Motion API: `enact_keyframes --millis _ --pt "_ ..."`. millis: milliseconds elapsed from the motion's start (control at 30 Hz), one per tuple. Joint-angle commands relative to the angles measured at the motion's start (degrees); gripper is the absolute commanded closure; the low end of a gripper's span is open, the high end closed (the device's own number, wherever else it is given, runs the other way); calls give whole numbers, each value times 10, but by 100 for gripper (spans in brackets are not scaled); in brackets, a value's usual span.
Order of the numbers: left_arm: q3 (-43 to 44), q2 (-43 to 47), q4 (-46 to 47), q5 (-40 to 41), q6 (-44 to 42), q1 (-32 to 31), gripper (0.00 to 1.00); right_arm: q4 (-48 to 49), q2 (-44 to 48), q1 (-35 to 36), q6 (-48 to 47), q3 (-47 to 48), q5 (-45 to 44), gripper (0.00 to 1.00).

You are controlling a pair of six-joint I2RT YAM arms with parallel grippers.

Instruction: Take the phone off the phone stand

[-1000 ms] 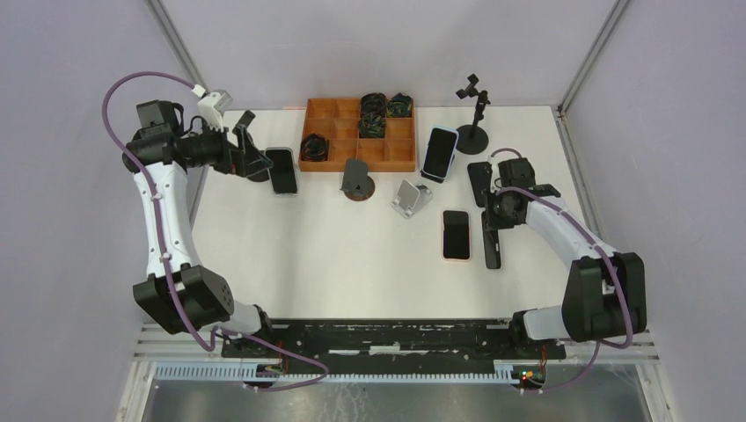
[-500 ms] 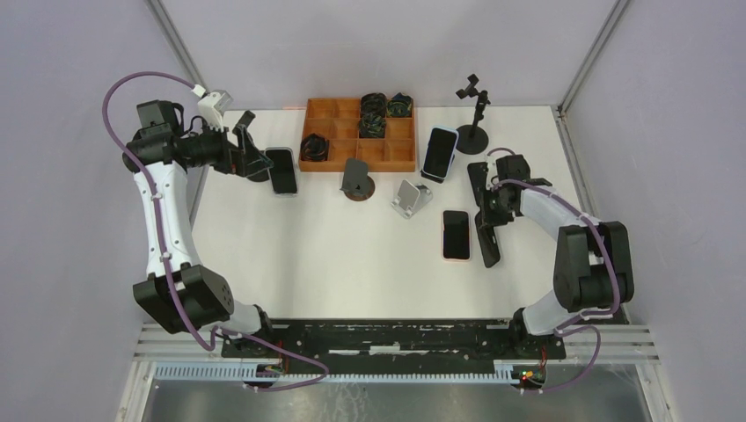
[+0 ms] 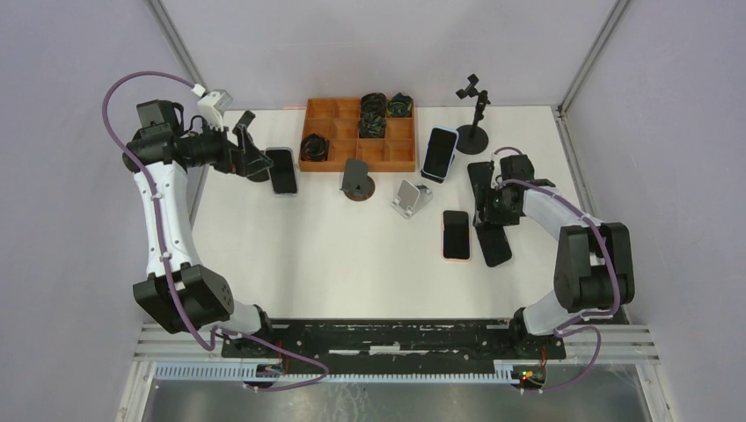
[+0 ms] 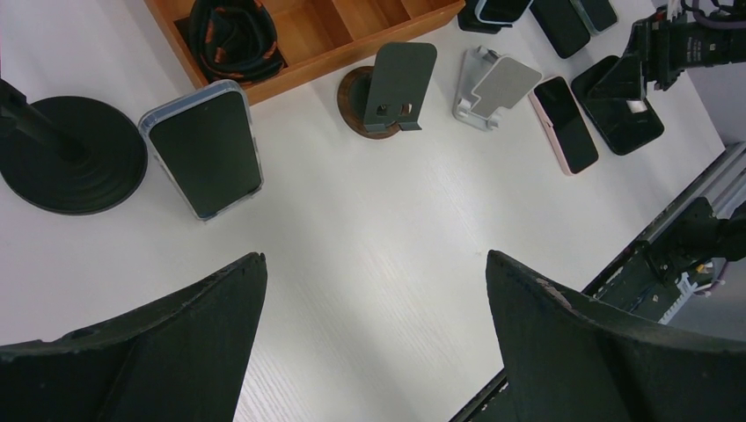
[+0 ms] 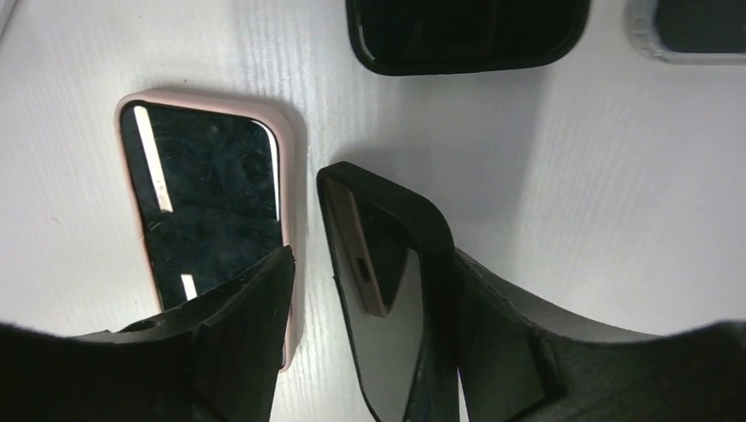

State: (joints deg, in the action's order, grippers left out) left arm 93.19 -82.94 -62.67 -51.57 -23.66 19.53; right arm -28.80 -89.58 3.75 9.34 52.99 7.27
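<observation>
My right gripper (image 3: 491, 214) stands over a black-cased phone (image 3: 494, 243) that lies tilted on the table right of a pink-cased phone (image 3: 456, 235). In the right wrist view the black phone (image 5: 396, 264) sits between my jaws (image 5: 369, 281), leaning on the right finger (image 5: 528, 334) with a gap to the left finger (image 5: 237, 325); the jaws are open. A silver stand (image 3: 410, 198) and a black round-based stand (image 3: 358, 178) are bare. My left gripper (image 3: 245, 148) is open and empty, high at the far left.
An orange tray (image 3: 400, 158) with cable coils stands at the back. A blue-cased phone (image 3: 440, 151), another black phone (image 3: 480, 180), a tripod stand (image 3: 475, 112), a clear-cased phone (image 3: 281, 169) and a black round base (image 4: 70, 154) are also on the table.
The black phone has gone from standing on edge in my right gripper to leaning over towards flat. The right wrist has shifted slightly. The left arm has not moved.
</observation>
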Motion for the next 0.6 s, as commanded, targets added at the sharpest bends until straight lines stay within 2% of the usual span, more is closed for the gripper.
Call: enact_keyframes --millis 0,200,400,467,500,567 --pt "19 -1 19 -23 24 2 0 1 36 0 13 0 -65 30" --pt "20 3 19 -26 29 2 0 23 64 -2 44 -35 -103 27" --pt "19 4 13 -19 23 2 0 10 101 -2 61 -1 -141 22" --pt "19 4 10 -20 18 2 0 6 121 -2 57 21 -139 15" --pt "19 3 9 -20 18 2 0 13 132 -1 50 31 -126 4" --pt "19 0 7 -23 19 2 0 38 152 -1 43 39 -94 2"
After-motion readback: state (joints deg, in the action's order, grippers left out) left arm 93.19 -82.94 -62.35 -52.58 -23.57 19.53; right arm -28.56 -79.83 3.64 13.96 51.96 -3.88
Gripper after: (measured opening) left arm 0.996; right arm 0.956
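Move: The black phone leans on its left edge between the right hand's part-open fingers, its raised edge by the right one; its middle is some 5 cm back and about 2 cm below. The pink-edged phone lies about 12 cm left and 4 cm back, another black phone 11 cm ahead and 4 cm left, and a clear-cased phone 12 cm ahead and 6 cm right, all roughly 3 cm lower. From the left hand the leaning phone is about 67 cm right, 7 cm back, 28 cm below. The right finger, still against the raised edge of the leaning phone, goes with that edge as the hand shifts about 3 cm to the right and turns some 10 degrees clockwise. The hand then rises over 4 cm, up away from the phone and tilting its fingertips slightly outward, while the part-open fingers spread almost fully and come clear of it. ##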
